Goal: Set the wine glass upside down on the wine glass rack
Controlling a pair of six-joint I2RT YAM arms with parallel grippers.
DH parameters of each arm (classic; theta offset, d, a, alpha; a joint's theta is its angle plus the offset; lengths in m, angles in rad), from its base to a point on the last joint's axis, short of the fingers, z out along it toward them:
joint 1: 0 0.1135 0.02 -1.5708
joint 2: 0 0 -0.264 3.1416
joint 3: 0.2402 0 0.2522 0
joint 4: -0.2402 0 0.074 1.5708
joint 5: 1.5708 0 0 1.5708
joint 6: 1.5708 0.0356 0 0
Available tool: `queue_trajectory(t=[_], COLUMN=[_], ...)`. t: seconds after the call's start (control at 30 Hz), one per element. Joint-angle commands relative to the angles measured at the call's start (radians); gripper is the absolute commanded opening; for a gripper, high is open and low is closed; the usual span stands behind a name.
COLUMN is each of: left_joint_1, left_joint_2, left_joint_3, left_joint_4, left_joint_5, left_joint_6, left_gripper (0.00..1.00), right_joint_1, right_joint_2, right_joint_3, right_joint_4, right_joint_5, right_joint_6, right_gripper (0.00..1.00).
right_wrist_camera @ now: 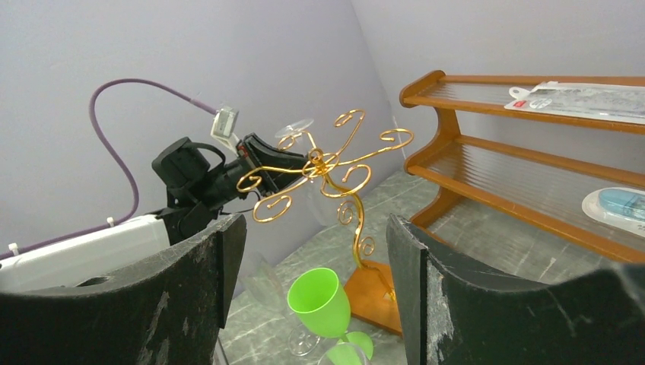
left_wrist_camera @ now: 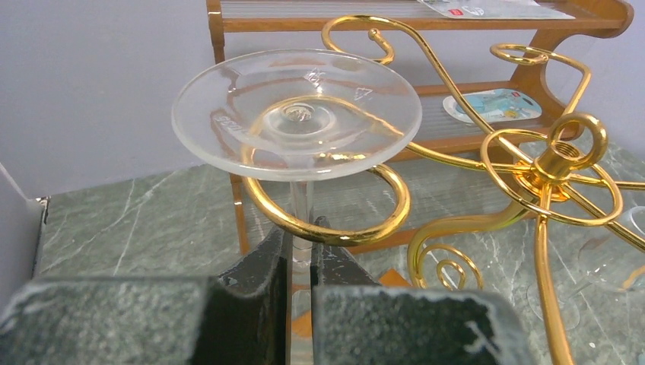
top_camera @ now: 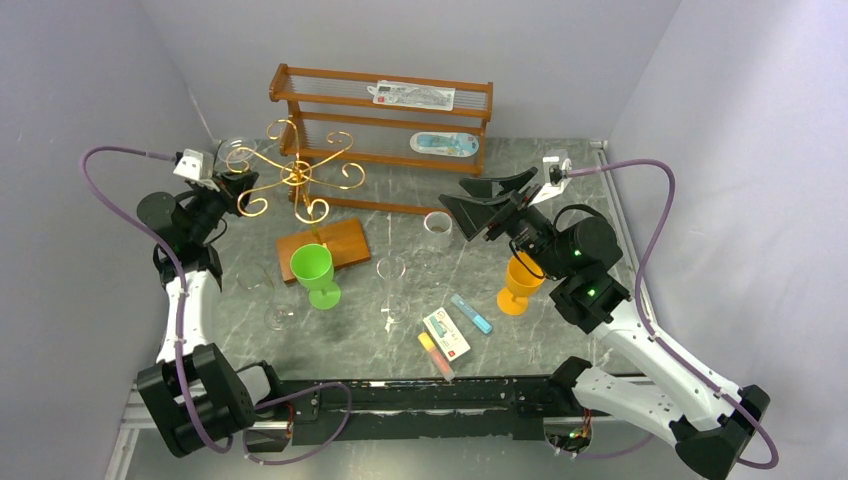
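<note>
The wine glass rack (top_camera: 297, 175) is a gold wire stand with curled arms on a small wooden base (top_camera: 335, 245). My left gripper (top_camera: 225, 188) is shut on the stem of a clear wine glass (left_wrist_camera: 302, 217) held upside down. Its round foot (left_wrist_camera: 297, 114) is on top, just above a gold curl (left_wrist_camera: 342, 232), and the stem passes down through that curl. The left fingers (left_wrist_camera: 262, 270) pinch the stem just below the curl. The bowl is hidden below them. My right gripper (top_camera: 480, 205) is open and empty, raised right of the rack. The rack also shows in the right wrist view (right_wrist_camera: 327, 171).
A two-tier wooden shelf (top_camera: 385, 110) stands behind the rack. A green glass (top_camera: 315, 272), an orange glass (top_camera: 518, 283) and clear glasses (top_camera: 390, 285) (top_camera: 437, 225) (top_camera: 265, 290) stand on the table. Small packets (top_camera: 447, 333) lie near the front edge.
</note>
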Motion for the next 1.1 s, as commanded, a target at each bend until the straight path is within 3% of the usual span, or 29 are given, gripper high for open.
queue_trajectory(t=[0.0, 0.2, 0.53, 0.67, 0.87, 1.07], left_joint_1=[0.010, 0.020, 0.020, 0.020, 0.020, 0.020], left_joint_2=[-0.018, -0.109, -0.142, -0.142, -0.153, -0.196], left_joint_3=[0.005, -0.084, -0.159, -0.168, -0.164, -0.163], left_joint_4=[0.095, 0.141, 0.180, 0.174, 0.122, 0.019], left_joint_5=[-0.023, -0.182, -0.052, -0.036, -0.075, -0.169], left_joint_6=[-0.024, -0.042, -0.024, -0.016, -0.008, 0.019], left_gripper=[0.05, 0.05, 0.07, 0.18, 0.46, 0.57], right_joint_1=[-0.003, -0.002, -0.003, -0.003, -0.002, -0.003], right_joint_2=[-0.010, -0.002, 0.032, 0.049, 0.050, 0.051], right_joint_3=[-0.010, -0.011, -0.011, -0.004, -0.006, -0.001], right_joint_4=[-0.001, 0.004, 0.014, 0.013, 0.018, -0.011], right_joint_5=[-0.007, -0.013, -0.023, -0.030, -0.032, -0.027], right_joint_6=[-0.006, -0.005, -0.006, -0.006, 0.006, 0.018], right_gripper=[0.72, 0.72, 0.72, 0.72, 0.73, 0.73])
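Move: The left hand already holds the upside-down wine glass by its stem, foot above the rack's outer left hook; that hook's ring lies about 2 cm ahead of this hand, 1 cm right and 2 cm higher. At the same height, the rack's hub is roughly 9 cm right and 2 ahead, and the near hook about 4 cm back and 2 right. The green goblet stands some 13 cm back, 11 right and 20 lower. From the right hand the hook is about 15 cm ahead, 31 left and 8 below. With the stem still pinched, the left hand first eases a little over 1 cm to the left, then draws back about 2.5 cm in all and sinks slightly, turning some 5 degrees counter-clockwise to settle the glass's foot on the hook, and there, almost still, spreads its fingers to about half open and lets go of the stem. The empty right hand, fingers staying open, sinks about 2 cm while shifting slightly left and forward. ##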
